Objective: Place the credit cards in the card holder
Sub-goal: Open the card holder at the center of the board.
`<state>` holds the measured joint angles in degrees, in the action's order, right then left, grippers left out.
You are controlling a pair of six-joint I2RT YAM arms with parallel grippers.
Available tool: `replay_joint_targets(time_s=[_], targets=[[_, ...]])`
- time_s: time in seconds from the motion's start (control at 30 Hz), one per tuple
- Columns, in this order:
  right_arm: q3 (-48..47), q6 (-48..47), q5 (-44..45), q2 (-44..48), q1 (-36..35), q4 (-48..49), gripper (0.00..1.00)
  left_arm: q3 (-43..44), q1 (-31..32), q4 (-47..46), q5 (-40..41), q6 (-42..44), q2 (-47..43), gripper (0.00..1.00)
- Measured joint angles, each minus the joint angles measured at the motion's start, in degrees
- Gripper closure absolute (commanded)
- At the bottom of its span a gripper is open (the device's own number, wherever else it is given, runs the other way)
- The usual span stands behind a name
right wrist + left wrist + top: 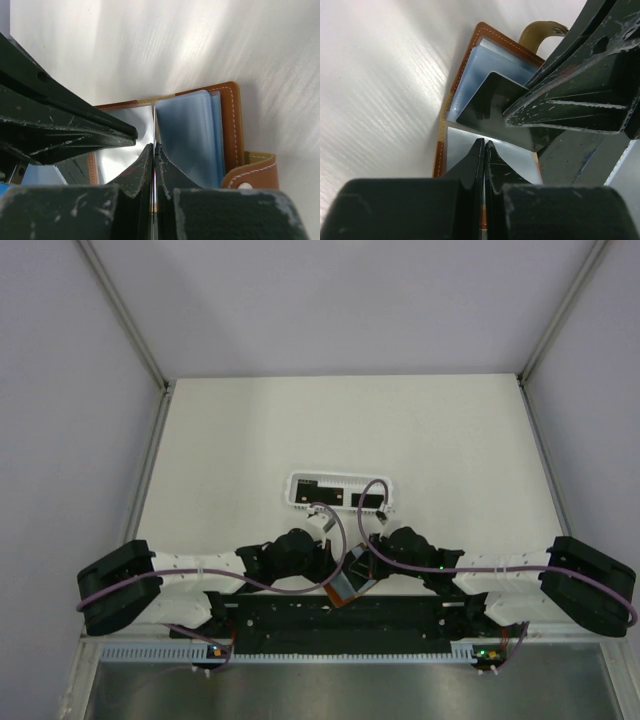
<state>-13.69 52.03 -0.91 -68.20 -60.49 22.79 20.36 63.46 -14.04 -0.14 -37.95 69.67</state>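
The card holder [348,590] lies open near the arm bases, brown leather [465,65] with bluish pockets [190,135] and a clasp tab [255,172]. My right gripper [154,146] is shut on a black credit card [487,102], which shows only as a thin edge [155,125] in its own view. The card's corner sits over the pockets. My left gripper [485,142] is shut, its tips resting on the other clear pocket page [460,145]; nothing clearly held. Both grippers, left [332,572] and right [368,568], meet over the holder. More black credit cards [365,500] lie in the white basket.
A white slotted basket [300,480] stands just beyond the grippers at mid-table. Purple cables loop over both wrists. Metal frame posts rise at the table's back corners, and a black rail runs along the near edge.
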Motion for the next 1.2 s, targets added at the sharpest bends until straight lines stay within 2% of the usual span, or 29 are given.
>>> replay_joint_targets(time_s=[0.5, 0.87, 1.2], targets=[[-1.77, 0.24, 6.03, 0.42, -1.29, -4.98, 1.0, -1.2, 0.02, -4.15, -4.07, -0.13, 2.34, 1.0], [-1.88, -0.09, 11.39, 9.11, -1.36, -15.19, 1.0, -0.57, 0.04, -15.91, -8.48, -1.51, 13.6, 1.0], [-2.51, -1.97, 17.57, 20.83, -1.38, -28.2, 1.0, -0.22, 0.04, -16.98, -8.85, -1.6, 14.6, 1.0]])
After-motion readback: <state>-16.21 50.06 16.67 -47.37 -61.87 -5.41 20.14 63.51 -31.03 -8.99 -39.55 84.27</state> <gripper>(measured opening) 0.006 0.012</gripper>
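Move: My left fingers, shut, are just short of the open card holder's white page: its middle is about 2 cm back, 2 cm right and 2 cm below them. From there the blue-sleeved page's middle is some 3 cm ahead and 5 cm right, and the white tray 24 cm ahead, 1 cm right. My right hand, gripping the black card, has the blue page's middle about 1 cm ahead, 2 cm right and 2 cm below, the white page 4 cm back and 3 cm left. I keep the black card pinched in my right hand and sweep it from the spine across the blue sleeve, about 6 cm right and 2 forward, rising some 2 cm near the end while the wrist turns clockwise. With my shut left fingers I first ease back, then sink about 2 cm onto the white page and drag it roughly 3 cm right before holding still. ##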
